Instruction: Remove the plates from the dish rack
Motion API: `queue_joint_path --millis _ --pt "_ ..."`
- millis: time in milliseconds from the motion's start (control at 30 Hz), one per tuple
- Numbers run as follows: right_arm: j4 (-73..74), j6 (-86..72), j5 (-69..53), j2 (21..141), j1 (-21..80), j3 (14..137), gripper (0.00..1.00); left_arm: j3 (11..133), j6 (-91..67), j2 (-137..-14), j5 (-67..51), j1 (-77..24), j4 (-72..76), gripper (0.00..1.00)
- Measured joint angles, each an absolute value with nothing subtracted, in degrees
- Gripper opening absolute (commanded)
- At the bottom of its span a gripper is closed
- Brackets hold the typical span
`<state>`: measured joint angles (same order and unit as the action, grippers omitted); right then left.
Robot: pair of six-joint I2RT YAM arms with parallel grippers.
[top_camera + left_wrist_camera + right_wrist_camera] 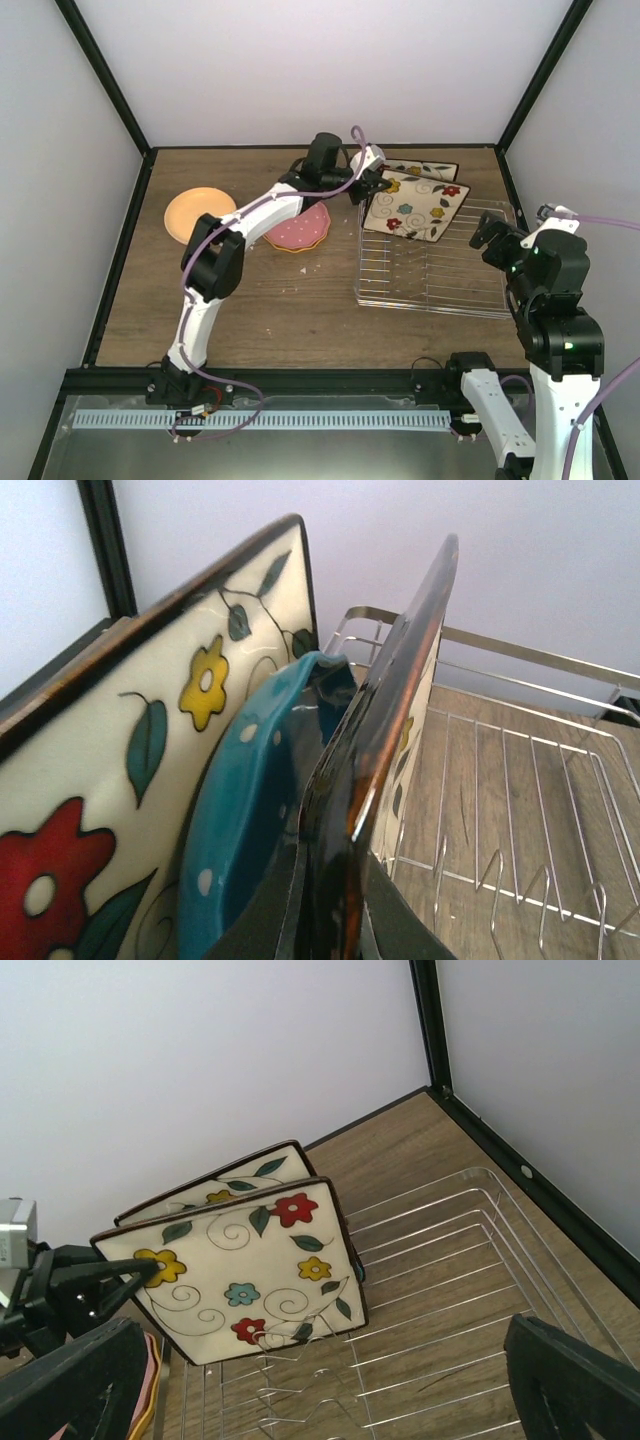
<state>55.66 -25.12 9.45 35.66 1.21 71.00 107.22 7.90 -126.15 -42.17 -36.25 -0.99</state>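
Two square cream flower-patterned plates stand upright at the back left of the silver wire dish rack [435,268]. My left gripper [374,186] is shut on the left edge of the front square plate [415,210]; in the left wrist view its fingers [285,890] pinch that plate's dark rim [375,730]. A white-dotted teal plate [250,800] stands between it and the back square plate [120,780]. My right gripper [495,238] hovers open over the rack's right side. Its view shows the front plate [240,1270], the back one [220,1185] and the left gripper [85,1280].
On the table left of the rack lie an orange plate [198,213] and a dotted dark pink plate [298,230] on top of a small stack. The rack's tines [300,1360] stand bare in front of the square plates. Enclosure walls stand close behind and to the right.
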Motion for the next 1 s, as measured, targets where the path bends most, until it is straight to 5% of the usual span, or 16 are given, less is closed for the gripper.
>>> queue_joint_path --millis 667,1000 --pt "49.2 -24.4 5.7 36.6 1.2 66.6 1.0 107.5 -6.8 -113.3 -39.1 -34.8 0.8 0.04" --pt "46.1 -23.8 4.1 37.7 1.2 65.0 1.0 98.2 -21.1 -99.0 -37.1 -20.2 2.7 0.04"
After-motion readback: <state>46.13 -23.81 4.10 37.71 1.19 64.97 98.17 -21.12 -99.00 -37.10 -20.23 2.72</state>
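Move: The front square flowered plate is already pinched by its left edge in the left hand and already partly raised; its middle is about 9 cm to the right and 8 below that hand. The blue dotted plate stands 3 cm beyond the square plate's middle, the rear square plate another 4 out. The red dotted plate lies on the table, 9 cm ahead and 20 left. From the right hand, the held plate is some 23 cm ahead, 11 left, 22 below. The front square plate, kept pinched by its left edge, is drawn up out of the rack by the left hand, nearly straight up at first, then with a quickening sweep left away from the rack, about 20 cm up and 18 left in all. The wrist swings some 25 degrees counter-clockwise while the fingertips tilt up to near level. The empty right hand, still wide open, eases about 3 cm forward. ##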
